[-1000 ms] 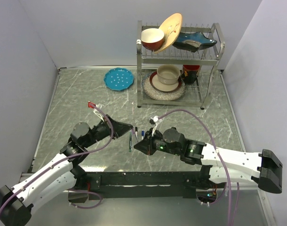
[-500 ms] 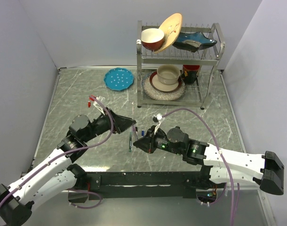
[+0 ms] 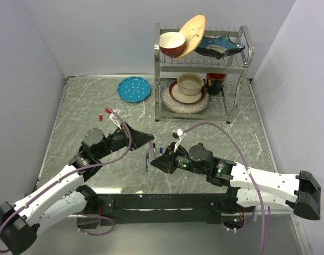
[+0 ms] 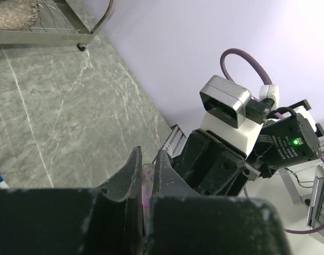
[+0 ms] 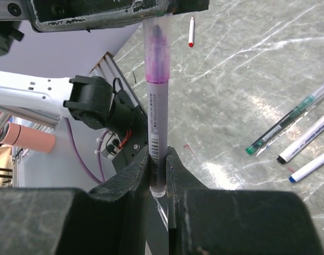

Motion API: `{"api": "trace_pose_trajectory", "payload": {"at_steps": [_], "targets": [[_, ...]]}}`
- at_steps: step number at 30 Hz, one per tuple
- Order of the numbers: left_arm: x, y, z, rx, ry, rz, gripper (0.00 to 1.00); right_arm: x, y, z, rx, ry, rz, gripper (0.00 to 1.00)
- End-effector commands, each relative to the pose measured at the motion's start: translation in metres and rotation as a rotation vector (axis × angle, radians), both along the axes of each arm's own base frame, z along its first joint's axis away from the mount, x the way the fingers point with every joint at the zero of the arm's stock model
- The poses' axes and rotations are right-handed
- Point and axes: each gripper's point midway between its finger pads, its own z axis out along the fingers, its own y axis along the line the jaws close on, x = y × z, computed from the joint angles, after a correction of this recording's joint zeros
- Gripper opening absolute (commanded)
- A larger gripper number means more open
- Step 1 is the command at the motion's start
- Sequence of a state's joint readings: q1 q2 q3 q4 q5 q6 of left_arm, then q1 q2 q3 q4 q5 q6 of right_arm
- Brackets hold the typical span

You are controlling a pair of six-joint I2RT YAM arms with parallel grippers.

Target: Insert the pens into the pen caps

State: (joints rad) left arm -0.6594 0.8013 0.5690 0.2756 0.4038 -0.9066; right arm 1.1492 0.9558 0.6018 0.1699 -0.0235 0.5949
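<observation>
My right gripper is shut on the barrel of a pen with a barcode label and holds it upright. The pen's far end sits inside a translucent pink-purple cap. That cap is pinched in my left gripper, where it shows as a pale pink tube. In the top view the two grippers meet tip to tip, left above right. A dark green pen, a black-ended white pen and a blue-ended white pen lie on the table. A red-tipped white pen lies further off.
A metal dish rack with bowls and plates stands at the back right. A blue plate lies at the back centre. The loose pens lie just beside the grippers. Purple cables loop over both wrists.
Both grippers rose slightly, and the left one also shifted a little to the side, over the first half second. Since then they have hardly moved, still joined by the pen and cap.
</observation>
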Motion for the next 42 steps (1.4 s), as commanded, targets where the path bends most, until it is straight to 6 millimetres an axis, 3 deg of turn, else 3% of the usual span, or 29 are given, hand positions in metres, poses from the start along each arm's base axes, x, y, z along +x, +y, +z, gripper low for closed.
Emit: {"api": "trace_pose_trajectory", "payload": {"at_steps": [1, 8, 19, 25, 31, 33, 36, 37, 39, 40, 42], "targets": [[-0.019, -0.014, -0.017, -0.015, 0.051, -0.097, 0.01, 0.028, 0.002, 0.054, 0.123, -0.062, -0.082, 0.00], [-0.032, -0.027, -0.064, 0.044, 0.178, -0.141, 0.01, 0.065, -0.005, 0.098, 0.147, -0.149, -0.184, 0.00], [-0.049, -0.045, -0.120, 0.118, 0.305, -0.156, 0.01, 0.120, -0.019, 0.135, 0.122, -0.239, -0.341, 0.00], [-0.065, -0.060, -0.143, 0.195, 0.364, -0.175, 0.01, 0.143, -0.014, 0.137, 0.072, -0.268, -0.386, 0.00], [-0.075, -0.061, -0.165, 0.201, 0.422, -0.165, 0.01, 0.157, -0.010, 0.144, 0.072, -0.280, -0.378, 0.00], [-0.075, -0.059, -0.160, 0.181, 0.420, -0.154, 0.01, 0.159, -0.008, 0.143, 0.067, -0.281, -0.364, 0.00], [-0.063, -0.054, -0.135, 0.187, 0.370, -0.091, 0.01, 0.151, 0.001, 0.123, 0.053, -0.242, -0.304, 0.00], [-0.057, -0.051, -0.130, 0.216, 0.329, -0.062, 0.01, 0.142, 0.004, 0.105, 0.041, -0.209, -0.259, 0.00], [-0.040, -0.044, -0.109, 0.245, 0.284, 0.031, 0.01, 0.128, 0.006, 0.093, 0.066, -0.161, -0.218, 0.00], [-0.031, -0.040, -0.103, 0.263, 0.259, 0.060, 0.01, 0.119, 0.005, 0.069, 0.047, -0.113, -0.197, 0.00], [-0.019, -0.039, -0.079, 0.262, 0.230, 0.092, 0.01, 0.101, -0.001, 0.046, 0.023, -0.077, -0.162, 0.04]]}}
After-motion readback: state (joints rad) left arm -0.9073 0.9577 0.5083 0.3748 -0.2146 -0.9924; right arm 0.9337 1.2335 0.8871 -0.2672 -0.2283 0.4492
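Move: The right hand grips the pink pen near its butt, with the writing end already inside the cap pinched by the left hand. From the right hand the cap lies about 6 cm ahead and 7 cm above, level sideways. On the table, some 19 cm below the right hand, the black pen lies about 17 cm ahead, with the green pen 3 cm left of it and the blue pen 3 cm right. From the left hand the pink pen's middle is about 3 cm back and 4 cm below. Pen and cap stay engaged between the two closed grippers, seeming to bear on each other, as both hands travel together: down about 7 cm, forward some 5 cm and a little right, then back up about 2 cm and slightly left. Meanwhile the right wrist tips its fingers downward by some 30 degrees before easing partly back; the left swings counter-clockwise about 20 degrees. ##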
